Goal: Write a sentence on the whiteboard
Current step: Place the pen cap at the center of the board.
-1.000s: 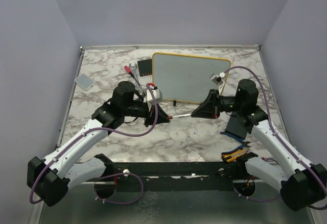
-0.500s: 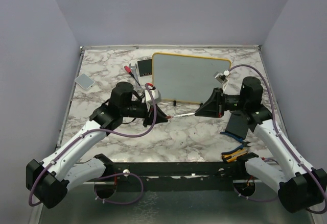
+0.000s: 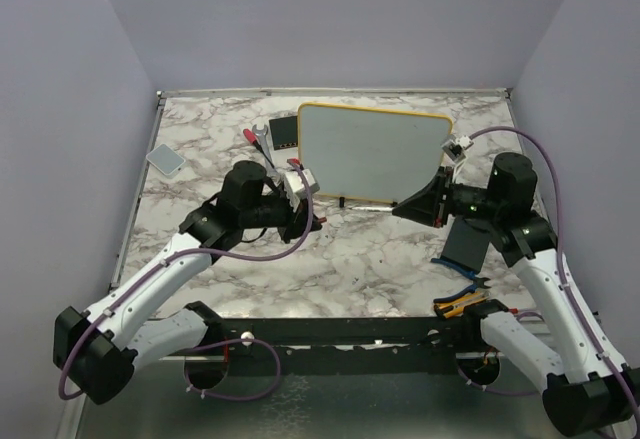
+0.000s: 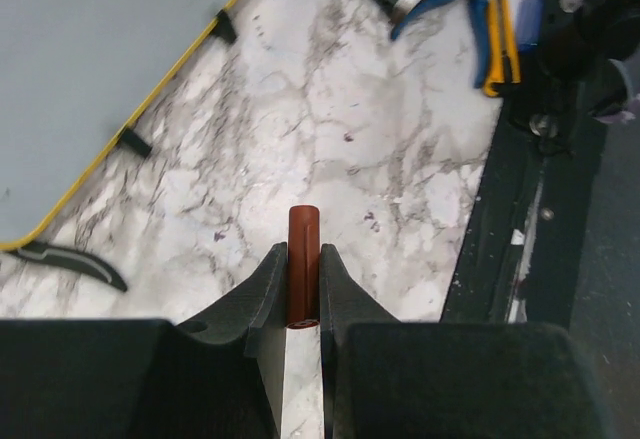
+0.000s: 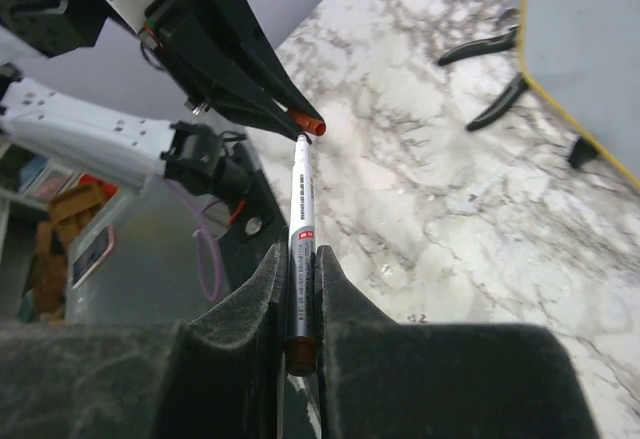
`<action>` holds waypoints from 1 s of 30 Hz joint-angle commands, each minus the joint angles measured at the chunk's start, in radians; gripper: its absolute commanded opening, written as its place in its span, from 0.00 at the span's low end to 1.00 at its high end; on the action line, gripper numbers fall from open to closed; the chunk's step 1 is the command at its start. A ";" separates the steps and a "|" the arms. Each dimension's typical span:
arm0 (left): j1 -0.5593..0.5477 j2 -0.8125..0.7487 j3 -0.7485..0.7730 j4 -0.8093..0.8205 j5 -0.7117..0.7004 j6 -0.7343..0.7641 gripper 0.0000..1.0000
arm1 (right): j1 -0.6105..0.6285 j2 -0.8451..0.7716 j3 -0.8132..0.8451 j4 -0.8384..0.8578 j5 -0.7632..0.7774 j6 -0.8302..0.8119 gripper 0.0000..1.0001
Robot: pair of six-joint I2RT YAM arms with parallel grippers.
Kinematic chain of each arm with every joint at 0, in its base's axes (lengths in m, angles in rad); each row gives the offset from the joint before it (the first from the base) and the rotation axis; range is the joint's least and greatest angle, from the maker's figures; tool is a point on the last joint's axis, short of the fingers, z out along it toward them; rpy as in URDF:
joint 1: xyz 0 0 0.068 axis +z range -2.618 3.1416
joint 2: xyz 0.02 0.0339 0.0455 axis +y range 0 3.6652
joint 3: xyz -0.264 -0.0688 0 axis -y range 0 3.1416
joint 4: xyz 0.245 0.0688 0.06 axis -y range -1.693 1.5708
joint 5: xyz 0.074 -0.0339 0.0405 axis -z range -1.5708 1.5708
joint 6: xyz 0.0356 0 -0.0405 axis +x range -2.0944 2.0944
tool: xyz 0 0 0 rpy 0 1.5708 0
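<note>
The whiteboard (image 3: 370, 154) (image 4: 100, 59) (image 5: 590, 29) stands at the back of the table, white with a yellow frame. Its face is blank and no sentence shows. My left gripper (image 3: 318, 221) (image 4: 303, 254) (image 5: 305, 124) is shut on a red marker cap (image 4: 303, 259) (image 5: 310, 124) in front of the board's left corner. My right gripper (image 3: 398, 209) (image 5: 300, 259) is shut on the white marker (image 5: 300, 219) in front of the board's right part. The marker's tip points at the cap. A gap separates the two grippers in the top view.
A small black box (image 3: 285, 134) and a red-handled tool (image 3: 250, 137) lie left of the board. A grey pad (image 3: 165, 158) sits at the far left. Yellow and blue pliers (image 3: 458, 304) (image 4: 490, 19) lie near the front right edge. The board's black feet (image 4: 135, 142) rest on the marble.
The marker and the cap were joined between the grippers. The right arm has drawn back to the right with the marker, leaving the cap in the left gripper, which has turned slightly.
</note>
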 commanded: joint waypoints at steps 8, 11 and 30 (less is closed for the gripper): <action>-0.243 0.143 -0.033 0.052 -0.693 -0.306 0.00 | -0.004 -0.162 -0.134 0.130 0.375 0.062 0.00; -0.292 0.149 -0.119 0.192 -0.705 -0.436 0.00 | -0.003 -0.167 -0.168 0.164 0.375 0.075 0.00; -0.442 0.492 -0.169 0.419 -0.851 -0.544 0.10 | -0.004 -0.181 -0.271 0.259 0.423 0.095 0.00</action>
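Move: The left hand grips the red cap; the bare table it is lowered to lies about 5 cm to its right, level with it fore and aft, and some 22 cm below. The whiteboard's middle is roughly 27 cm ahead, 15 cm right and 8 cm down; the black-handled pliers are 22 cm ahead, 8 cm left. From the right hand, which holds the uncapped marker, the whiteboard is about 27 cm ahead and 2 cm left, 15 cm down. Still pinching the cap, the left hand sinks about 18 cm towards the open table in front of the whiteboard, swinging briefly forward and back and drifting 5 cm right, while its wrist turns some 30 degrees counter-clockwise and the fingers tip further down. The right hand keeps the marker and eases forward, down and right, about 4 cm forward, turning clockwise. ##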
